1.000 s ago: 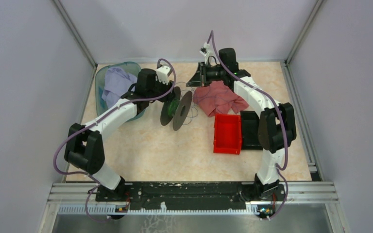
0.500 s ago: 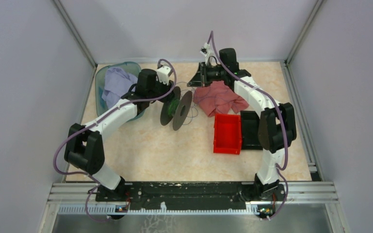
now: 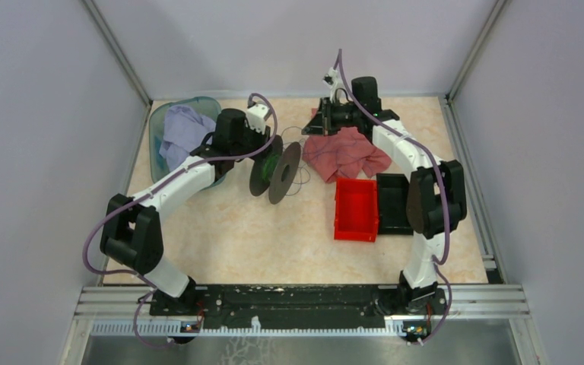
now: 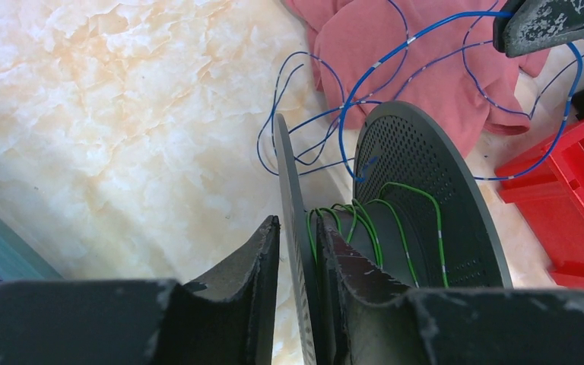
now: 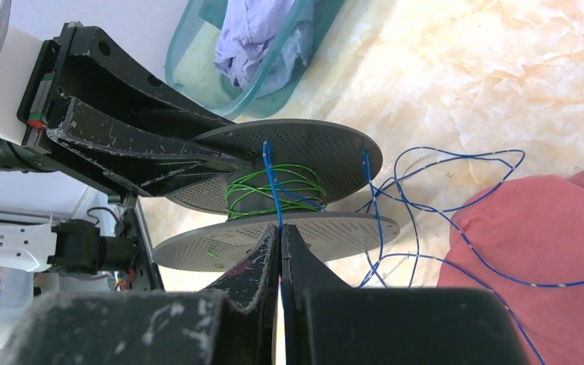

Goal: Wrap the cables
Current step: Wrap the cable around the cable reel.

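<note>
The cables are thin wires. A blue one [image 4: 365,84] runs in loose loops from the pink cloth [image 3: 346,152] to the black spool [image 3: 277,171], and green wire [image 5: 274,182] is wound on the spool's hub. My right gripper [image 5: 280,226] is shut on the blue cable [image 5: 268,163] just above the spool's rim, at the back of the table [image 3: 313,125]. My left gripper [image 4: 297,220] straddles the spool's left flange [image 4: 285,167]. Its right finger lies against the flange and a slim gap shows at the left finger.
A red bin [image 3: 356,209] and a black tray [image 3: 391,201] lie right of the spool. A teal basin [image 3: 156,122] holding lavender cloth stands at the back left. The blue loops spread over the tabletop between the spool and the pink cloth.
My left gripper's jaws have narrowed around the spool's flange. My right gripper has shifted slightly right with the blue cable.
</note>
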`<state>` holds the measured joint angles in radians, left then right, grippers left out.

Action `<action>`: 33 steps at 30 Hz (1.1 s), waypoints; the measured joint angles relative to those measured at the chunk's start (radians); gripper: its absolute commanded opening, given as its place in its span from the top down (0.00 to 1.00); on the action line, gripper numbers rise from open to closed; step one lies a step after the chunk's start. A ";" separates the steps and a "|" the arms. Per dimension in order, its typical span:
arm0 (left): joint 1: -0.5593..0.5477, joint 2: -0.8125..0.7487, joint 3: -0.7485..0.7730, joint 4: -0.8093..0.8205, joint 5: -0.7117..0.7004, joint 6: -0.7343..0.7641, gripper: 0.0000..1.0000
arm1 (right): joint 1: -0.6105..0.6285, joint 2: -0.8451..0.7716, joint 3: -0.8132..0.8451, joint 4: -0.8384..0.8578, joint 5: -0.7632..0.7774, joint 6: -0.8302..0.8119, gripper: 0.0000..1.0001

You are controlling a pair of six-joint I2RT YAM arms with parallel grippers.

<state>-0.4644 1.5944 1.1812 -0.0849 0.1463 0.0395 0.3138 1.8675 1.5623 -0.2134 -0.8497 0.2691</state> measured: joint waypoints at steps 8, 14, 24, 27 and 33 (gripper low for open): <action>0.000 0.000 0.000 -0.002 0.003 0.001 0.50 | 0.000 0.000 -0.005 0.005 -0.014 0.008 1.00; 0.000 -0.001 0.000 -0.017 0.004 0.000 0.42 | 0.011 0.000 -0.002 0.005 -0.035 0.038 1.00; 0.000 -0.043 0.000 -0.074 0.029 0.005 0.32 | 0.033 0.000 -0.002 0.015 -0.068 0.085 1.00; 0.000 -0.056 0.000 -0.089 0.037 0.006 0.31 | 0.037 0.000 -0.002 0.027 -0.077 0.102 1.00; 0.000 -0.067 0.000 -0.119 0.048 0.007 0.32 | 0.051 0.000 -0.002 0.042 -0.085 0.118 1.00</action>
<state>-0.4648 1.5272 1.1812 -0.2043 0.1944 0.0463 0.3645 1.8675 1.5600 -0.1719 -0.9344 0.3874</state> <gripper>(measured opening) 0.693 0.007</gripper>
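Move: The cable reel stands on its rim with its middle about 5 cm back, 7 cm left and 12 cm below the right hand, which already holds the blue cable. From the left hand, whose fingers already straddle the left flange, it lies some 3 cm right, 2 cm back and 8 cm down. Down on the table, the pink cloth lies about 13 cm right and 2 cm ahead of the right hand, the red box 16 cm right and 13 cm back. The blue cable, still pinched in the shut right fingers, is carried left and back in about equal parts, roughly 4 cm, in towards the space above the reel's hub, rising a little over 1 cm and turning slightly. Meanwhile the left fingers spread from about a third to two thirds open around the left flange, and that hand then draws back some 2.5 cm. ##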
